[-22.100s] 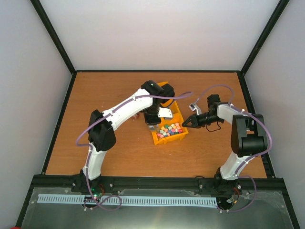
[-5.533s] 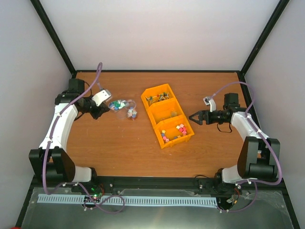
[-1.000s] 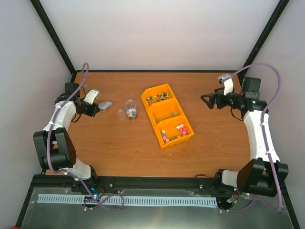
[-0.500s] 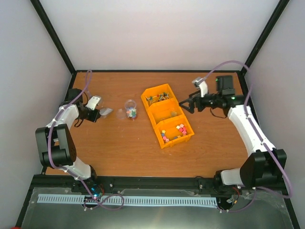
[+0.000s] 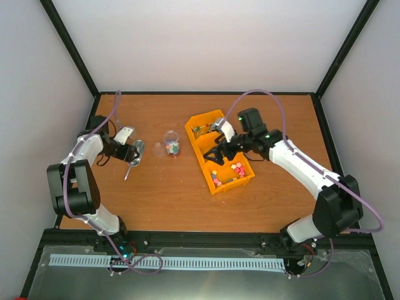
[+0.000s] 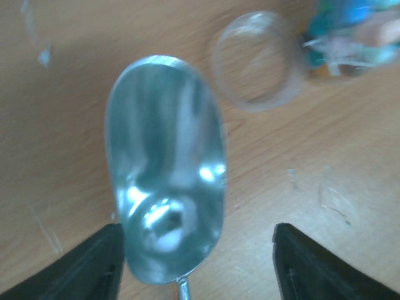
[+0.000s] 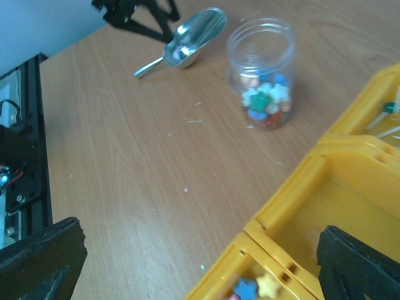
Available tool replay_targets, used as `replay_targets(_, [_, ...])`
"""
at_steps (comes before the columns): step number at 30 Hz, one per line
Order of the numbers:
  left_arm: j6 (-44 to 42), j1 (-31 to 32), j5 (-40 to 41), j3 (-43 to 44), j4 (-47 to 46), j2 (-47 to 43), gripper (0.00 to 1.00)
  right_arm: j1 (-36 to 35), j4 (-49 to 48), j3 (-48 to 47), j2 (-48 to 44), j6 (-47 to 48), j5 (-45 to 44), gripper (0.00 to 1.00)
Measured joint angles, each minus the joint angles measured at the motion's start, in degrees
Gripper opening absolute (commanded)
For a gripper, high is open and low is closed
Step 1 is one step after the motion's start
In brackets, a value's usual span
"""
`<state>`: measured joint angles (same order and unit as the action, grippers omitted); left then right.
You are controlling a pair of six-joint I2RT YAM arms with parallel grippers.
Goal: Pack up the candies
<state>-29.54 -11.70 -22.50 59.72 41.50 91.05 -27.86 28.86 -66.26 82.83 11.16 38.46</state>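
Note:
The candies (image 5: pixel 230 170) lie in the near compartment of the yellow bin (image 5: pixel 201 145); more fill the bottom of a clear jar (image 5: pixel 170 144). The jar (image 7: pixel 262 75) stands upright and uncapped in the right wrist view. A metal scoop (image 5: pixel 135 152) lies on the table left of it. My left gripper (image 5: pixel 127 152) is open, and the scoop's bowl (image 6: pixel 165 187) lies between its fingers, close to the left one. My right gripper (image 5: pixel 214 155) is open and empty over the bin's left wall, near the middle compartment. Bin candies (image 7: pixel 256 287) show at its lower edge.
A clear round lid (image 6: pixel 255 61) lies on the table between scoop and jar. The bin's far compartment holds thin dark items with red and green bits (image 5: pixel 206 129). In the right wrist view the left gripper (image 7: pixel 134 12) is beyond the scoop (image 7: pixel 190 40).
My right arm has swung in from the right side to over the yellow bin. The scoop has come down onto the table and my left gripper stands open around it.

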Motion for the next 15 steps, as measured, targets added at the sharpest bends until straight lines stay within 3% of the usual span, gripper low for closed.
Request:
replay_targets(2, [-1.0, 0.0, -3.4, 2.3, 2.4, 0.0, 0.84, -3.0, -0.8, 0.0, 1.1, -0.1, -1.8, 1.0])
replay_targets(4, [-2.4, 0.0, -7.2, 4.5, 4.2, 0.0, 0.87, -6.1, -1.8, 0.3, 2.3, 0.0, -3.4, 1.0])
replay_targets(10, [-2.7, 1.0, -18.9, 11.9, 9.2, 0.1, 0.85, -12.9, -3.1, 0.8, 7.6, 0.3, -8.3, 1.0])
replay_targets(15, [1.0, 5.0, -22.8, 17.1, 8.9, 2.0, 0.82, -16.4, -3.3, 0.5, 12.2, 0.6, -10.9, 1.0])
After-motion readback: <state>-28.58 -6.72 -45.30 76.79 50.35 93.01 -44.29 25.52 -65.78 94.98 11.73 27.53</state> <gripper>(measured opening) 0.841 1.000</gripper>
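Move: The left hand is low over the handle of the scoop, whose bowl is about 5 cm ahead and 2 cm to its right. The candy jar stands some 6 cm ahead and 15 cm to its right, at about the same height, with the lid about 5 cm to the left of the jar, flat on the table. From the right hand, the jar is about 10 cm ahead, 15 cm left and 13 cm below; the candy box's middle is 9 cm ahead, 4 cm right and 15 cm below. Up about 11 cm and 8 cm to the right, with a little forward, the left hand leaves the scoop and heads towards the jar, its fingers opening further and swinging to point more rightward. Meanwhile the wide-open right hand sinks about 9 cm while going left and back, off the near-left edge of the box and closer to the jar, fingers tipping more downward. ##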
